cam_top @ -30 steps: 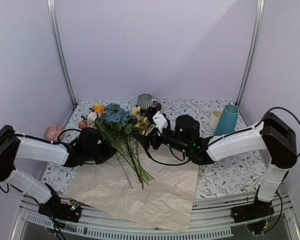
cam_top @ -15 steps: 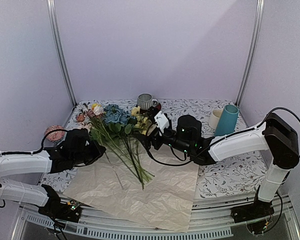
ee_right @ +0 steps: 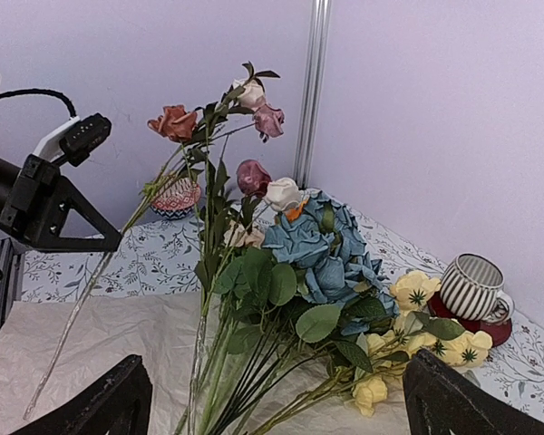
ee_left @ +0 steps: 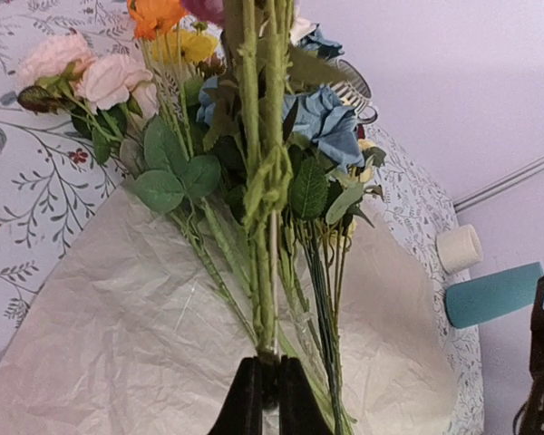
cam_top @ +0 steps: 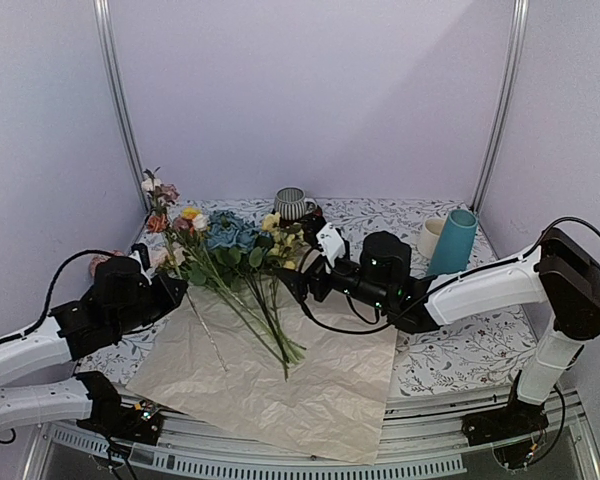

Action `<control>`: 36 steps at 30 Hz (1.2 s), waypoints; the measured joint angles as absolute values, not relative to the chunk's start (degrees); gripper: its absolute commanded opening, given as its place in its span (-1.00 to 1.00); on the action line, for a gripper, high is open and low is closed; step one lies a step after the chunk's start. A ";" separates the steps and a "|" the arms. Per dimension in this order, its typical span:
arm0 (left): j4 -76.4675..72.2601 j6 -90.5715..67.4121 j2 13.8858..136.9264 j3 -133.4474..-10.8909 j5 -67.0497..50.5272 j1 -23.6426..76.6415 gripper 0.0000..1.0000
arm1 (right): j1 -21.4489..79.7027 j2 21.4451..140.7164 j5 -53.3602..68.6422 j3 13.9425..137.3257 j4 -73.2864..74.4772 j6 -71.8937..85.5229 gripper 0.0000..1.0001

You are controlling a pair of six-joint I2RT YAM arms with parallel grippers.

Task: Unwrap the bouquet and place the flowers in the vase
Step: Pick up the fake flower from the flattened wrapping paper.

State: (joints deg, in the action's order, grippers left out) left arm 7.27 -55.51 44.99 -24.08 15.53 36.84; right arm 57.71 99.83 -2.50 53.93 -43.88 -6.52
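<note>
The bouquet lies unwrapped: the flowers (cam_top: 242,245) rest in a loose bunch on the flat peach paper (cam_top: 270,385), blue and yellow blooms (ee_right: 317,245) toward the back. My left gripper (cam_top: 170,290) (ee_left: 272,362) is shut on a few green stems (ee_left: 261,227), and their pink and orange blooms (cam_top: 156,195) (ee_right: 177,122) stand up at the left. My right gripper (cam_top: 288,282) (ee_right: 276,362) hangs open just right of the bunch, stems between and below its fingers, not touching. The teal vase (cam_top: 453,240) (ee_left: 494,294) stands at the back right.
A cream mug (cam_top: 430,238) (ee_left: 459,248) stands beside the vase. A striped cup (cam_top: 292,202) (ee_right: 474,286) sits on a red saucer behind the bunch. A pink patterned bowl (ee_right: 177,197) is at the far left. The frame posts stand at the back corners.
My left gripper has pulled back to the left and tipped up, lifting its stems out of the bunch so their blooms rise. The right arm has shifted slightly right.
</note>
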 measured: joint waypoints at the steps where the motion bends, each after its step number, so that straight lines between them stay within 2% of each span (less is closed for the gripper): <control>1: 8.23 -54.87 43.68 -24.14 16.16 36.84 -0.93 | 57.71 99.70 -2.50 53.82 -43.88 -6.42 0.97; 8: 11.97 -48.34 39.29 -27.42 17.74 36.84 -0.98 | 57.71 99.59 -2.52 53.01 -44.01 -5.91 0.97; 24: 8.54 -37.58 37.85 -30.28 10.81 36.82 -0.98 | 57.71 98.80 -2.63 51.18 -43.94 -4.78 0.97; 36: 19.49 -42.50 32.03 -31.57 26.48 36.77 -0.95 | 57.71 98.19 -2.57 50.50 -43.88 -3.86 0.98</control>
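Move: The rose spray already pinched in my left hand is being drawn clear of the flower stems left on the wrapping paper. Their middle lies some 16 cm to the right, 5 cm ahead and 13 cm below. The blue flowers are roughly 20 cm ahead, 8 cm right and 9 cm lower; the pale pink roses about 17 cm ahead, 6 cm left and 11 cm lower. From my right hand, that middle is about 6 cm left, 3 cm ahead and 20 cm down. I keep the spray pinched in my closed left hand and lift it about 8 cm, quickly at first and then easing off, tipping my fingers up by nearly 15 degrees. After wavering a little left and back right, I swing some 6 cm to the left at that height, away from the flowers on the paper, with the wrist turning counter-clockwise. ##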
